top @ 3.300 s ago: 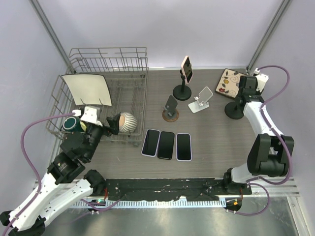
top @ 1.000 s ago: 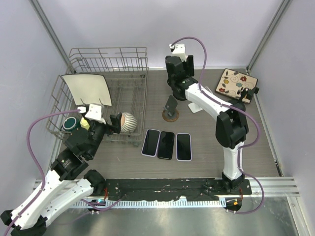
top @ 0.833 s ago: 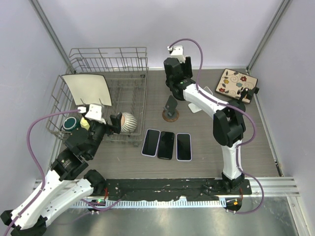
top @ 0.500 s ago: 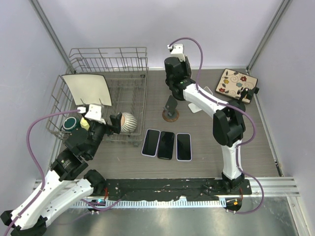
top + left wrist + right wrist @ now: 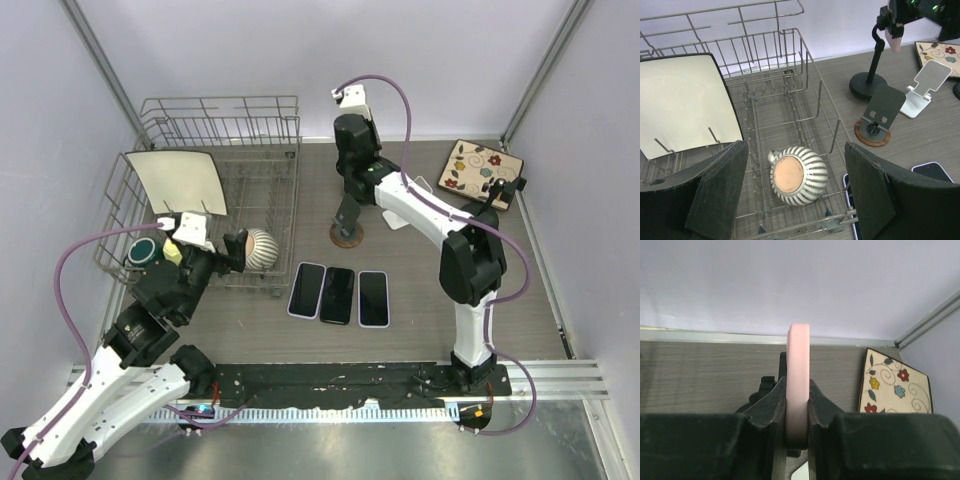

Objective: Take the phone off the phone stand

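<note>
A pink phone [image 5: 798, 352] stands on edge in the clamp of a black phone stand [image 5: 871, 65] at the back of the table. My right gripper [image 5: 797, 390] is shut on the phone, one finger pressed to each face. The left wrist view shows the phone [image 5: 895, 41] as a pink tip below that gripper. From above, the right wrist [image 5: 352, 150] hides the phone and most of the stand. My left gripper [image 5: 796, 190] hangs open over the dish rack, holding nothing.
A wire dish rack [image 5: 260, 125] at the left holds a white plate [image 5: 178, 180] and a striped cup [image 5: 262, 248]. A dark stand on a wooden disc [image 5: 347, 225], a white stand [image 5: 412, 200], a floral tile [image 5: 478, 168] and three flat phones [image 5: 339, 295] lie around.
The right arm swung from the far right to the stand, and its jaws have closed on the pink phone. The left arm has not moved.
</note>
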You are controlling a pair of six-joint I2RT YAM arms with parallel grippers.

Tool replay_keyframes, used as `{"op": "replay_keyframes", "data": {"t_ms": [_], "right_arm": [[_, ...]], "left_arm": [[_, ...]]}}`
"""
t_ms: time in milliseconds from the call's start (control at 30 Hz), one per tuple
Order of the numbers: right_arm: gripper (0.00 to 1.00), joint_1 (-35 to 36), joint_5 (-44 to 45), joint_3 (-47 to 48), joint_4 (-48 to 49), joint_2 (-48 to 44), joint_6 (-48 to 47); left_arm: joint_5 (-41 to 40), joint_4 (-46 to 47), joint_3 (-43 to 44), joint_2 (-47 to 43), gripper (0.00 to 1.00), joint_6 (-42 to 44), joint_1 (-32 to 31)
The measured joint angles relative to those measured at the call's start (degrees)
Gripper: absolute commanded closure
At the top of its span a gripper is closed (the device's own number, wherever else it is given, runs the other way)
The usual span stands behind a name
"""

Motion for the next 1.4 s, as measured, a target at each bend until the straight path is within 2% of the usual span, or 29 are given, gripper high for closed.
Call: {"op": "replay_keyframes", "data": {"t_ms": [200, 500, 833, 1067, 1200, 1400], "right_arm": [[0.99, 0.35, -4.48, -0.46, -2.84, -7.78, 0.55], [0.99, 0.46, -8.66, -6.47, -8.79, -29.81, 2.84], [0.99, 0.46, -8.39, -26.53, -20.92, -54.69, 8.17], [0.99, 0.44, -7.56, -39.43, -29.0, -66.4, 11.87], [0.99, 0.44, -6.82, -47.1, -29.49, -71.69, 13.99], [0.99, 0.44, -8.04, -58.84, -23.12, -75.34, 15.67]], "left_arm": [[-0.02, 0.02, -0.15, 0.0, 0.18, 0.02, 0.02], [-0.02, 0.02, -0.39, 0.0, 0.18, 0.04, 0.02], [0.2, 0.07, -0.72, 0.68, 0.18, 0.02, 0.02], [0.79, 0.17, -1.22, 1.27, 0.18, 0.04, 0.02], [1.44, 0.37, -1.36, 2.12, 0.18, 0.22, 0.02], [3.39, 0.44, -1.36, 4.07, 0.17, 0.24, 0.02]]}}
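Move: The right hand already grips the phone on its black stand. Its goal is the bare table spot about 27 cm back, 14 cm right and 24 cm below. The nearest phone on the table lies 32 cm back and 3 cm right; the empty wooden-base stand is 14 cm back, 4 cm left, and the white stand 8 cm back, 11 cm right. From the left hand, that spot is about 3 cm ahead, 42 cm right and 27 cm below. Keep the right gripper shut on the phone and swing phone and stand up about 18 cm while drawing back and right over the empty stands, then lower them to the open table right of the phones, ending about 27 cm back. Let the hand roll some 10 degrees, left side rising. Late on, ease the open left gripper slightly down and right. ##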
